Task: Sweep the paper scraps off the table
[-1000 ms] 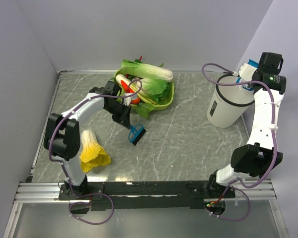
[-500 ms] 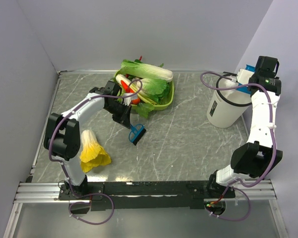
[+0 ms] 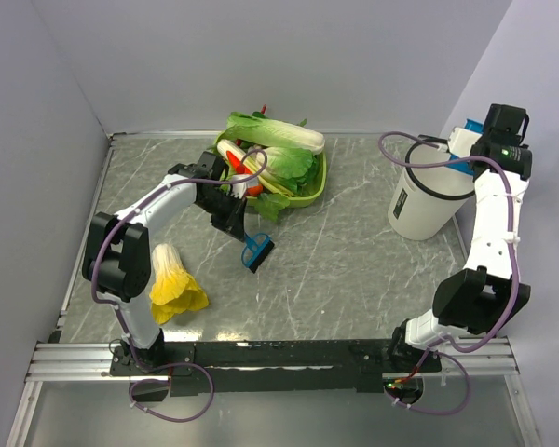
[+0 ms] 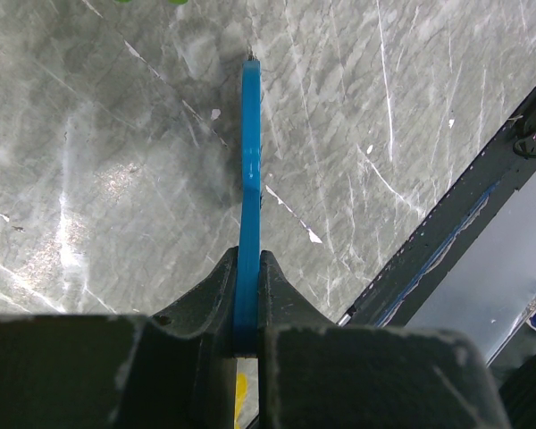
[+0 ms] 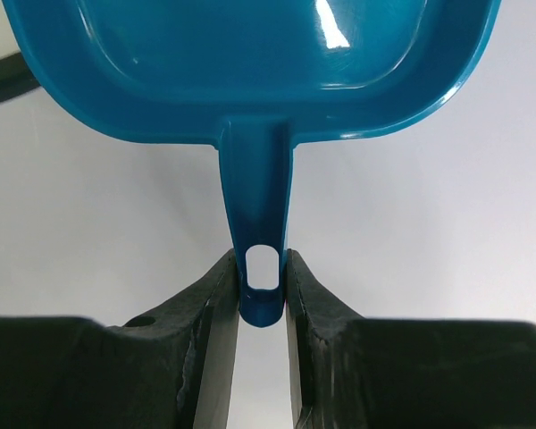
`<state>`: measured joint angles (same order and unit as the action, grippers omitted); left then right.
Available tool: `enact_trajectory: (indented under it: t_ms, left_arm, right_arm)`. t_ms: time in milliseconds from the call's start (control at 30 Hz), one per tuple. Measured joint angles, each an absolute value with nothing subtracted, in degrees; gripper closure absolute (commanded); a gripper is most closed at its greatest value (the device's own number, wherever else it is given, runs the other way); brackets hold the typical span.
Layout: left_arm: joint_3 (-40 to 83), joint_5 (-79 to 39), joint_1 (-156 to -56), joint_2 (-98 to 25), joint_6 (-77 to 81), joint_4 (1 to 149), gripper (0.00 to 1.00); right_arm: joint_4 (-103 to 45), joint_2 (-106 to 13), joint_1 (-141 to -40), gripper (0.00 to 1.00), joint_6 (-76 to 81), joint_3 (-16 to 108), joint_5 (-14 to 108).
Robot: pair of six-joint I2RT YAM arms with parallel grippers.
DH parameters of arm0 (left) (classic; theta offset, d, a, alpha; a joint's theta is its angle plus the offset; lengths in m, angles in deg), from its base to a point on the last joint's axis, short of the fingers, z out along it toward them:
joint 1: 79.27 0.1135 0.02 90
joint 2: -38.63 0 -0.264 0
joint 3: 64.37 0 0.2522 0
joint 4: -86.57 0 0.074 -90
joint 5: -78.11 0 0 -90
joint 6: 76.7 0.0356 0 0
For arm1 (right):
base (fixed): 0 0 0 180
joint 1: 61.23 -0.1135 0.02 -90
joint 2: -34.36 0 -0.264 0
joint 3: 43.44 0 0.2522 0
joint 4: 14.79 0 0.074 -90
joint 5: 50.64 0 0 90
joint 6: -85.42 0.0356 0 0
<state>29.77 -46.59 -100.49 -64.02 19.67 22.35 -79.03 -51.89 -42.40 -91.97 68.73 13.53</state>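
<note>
No paper scraps show on the grey-green marble table (image 3: 354, 261). My left gripper (image 3: 237, 226) is shut on the handle of a small blue brush (image 3: 256, 250), whose head rests near the table's middle. In the left wrist view the brush (image 4: 250, 134) runs edge-on from between my left gripper's (image 4: 247, 261) jaws down toward the table. My right gripper (image 3: 475, 149) is raised at the far right, shut on the handle of a blue dustpan (image 5: 250, 63). The dustpan (image 3: 458, 166) hangs over the rim of a white bin (image 3: 421, 205). In the right wrist view the right gripper (image 5: 262, 268) clamps the handle's end.
A green bowl (image 3: 309, 194) piled with leafy cabbages (image 3: 278, 140) stands at the back centre, just beyond the left gripper. A yellow-and-white leafy vegetable (image 3: 172, 279) lies by the left arm's base. A metal rail (image 3: 279, 356) edges the near side; walls close the left, back and right.
The right wrist with the dustpan has shifted slightly above the bin. The left arm and the brush have not moved.
</note>
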Motion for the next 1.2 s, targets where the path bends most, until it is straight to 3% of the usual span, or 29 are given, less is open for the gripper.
enact_trajectory:
  t_ms: [200, 300, 467, 733, 1033, 1200]
  left_arm:
    - [29.77, -46.59, -100.49, -64.00, 19.76, 22.37, 0.99]
    - [29.72, -46.65, -100.49, -63.83, 19.96, 22.42, 0.99]
    - [28.87, -48.16, -100.49, -61.84, 20.96, 22.64, 0.99]
    - [28.91, -50.13, -100.46, -60.72, 22.76, 21.63, 0.99]
    - [28.08, -49.01, -100.46, -60.92, 22.62, 20.08, 0.97]
    - [27.80, -48.10, -100.09, -64.50, 21.66, 18.81, 0.90]
  right_arm:
    - [-80.80, -51.70, -41.90, 1.00, -89.55, 70.57, 15.63]
    - [-88.03, -52.70, -42.62, 1.00, -84.26, 77.89, 19.30]
    - [-93.36, -51.44, -50.10, 1.00, -73.87, 86.09, 28.20]
    - [-95.27, -37.38, -77.61, 0.99, -65.81, 52.39, 41.90]
    - [-95.57, -33.97, -84.39, 0.93, -61.61, 31.01, 49.20]
    - [-93.10, -37.82, -85.85, 0.80, -59.65, 25.15, 49.79]
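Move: The right hand holds the dustpan high beside the waste bin. The open table where it is headed lies about 43 cm to its left, 15 cm back and 34 cm below. The bin's middle is some 18 cm left, 2 cm back and 22 cm lower, and the brush head about 56 cm left, 8 cm back and 33 cm down. From the left hand, that open spot is roughly 18 cm right, 11 cm back and 10 cm below. Still pinching the dustpan's handle, the right hand rises a little, then sweeps fast some 30 cm left, away from the bin and towards the brush, dropping about 25 cm and drawing back 15 cm. Its wrist turns some 65 degrees until the fingers point nearly straight down. The left hand keeps the brush, lifts it about 2 cm, eases back and lowers again. ##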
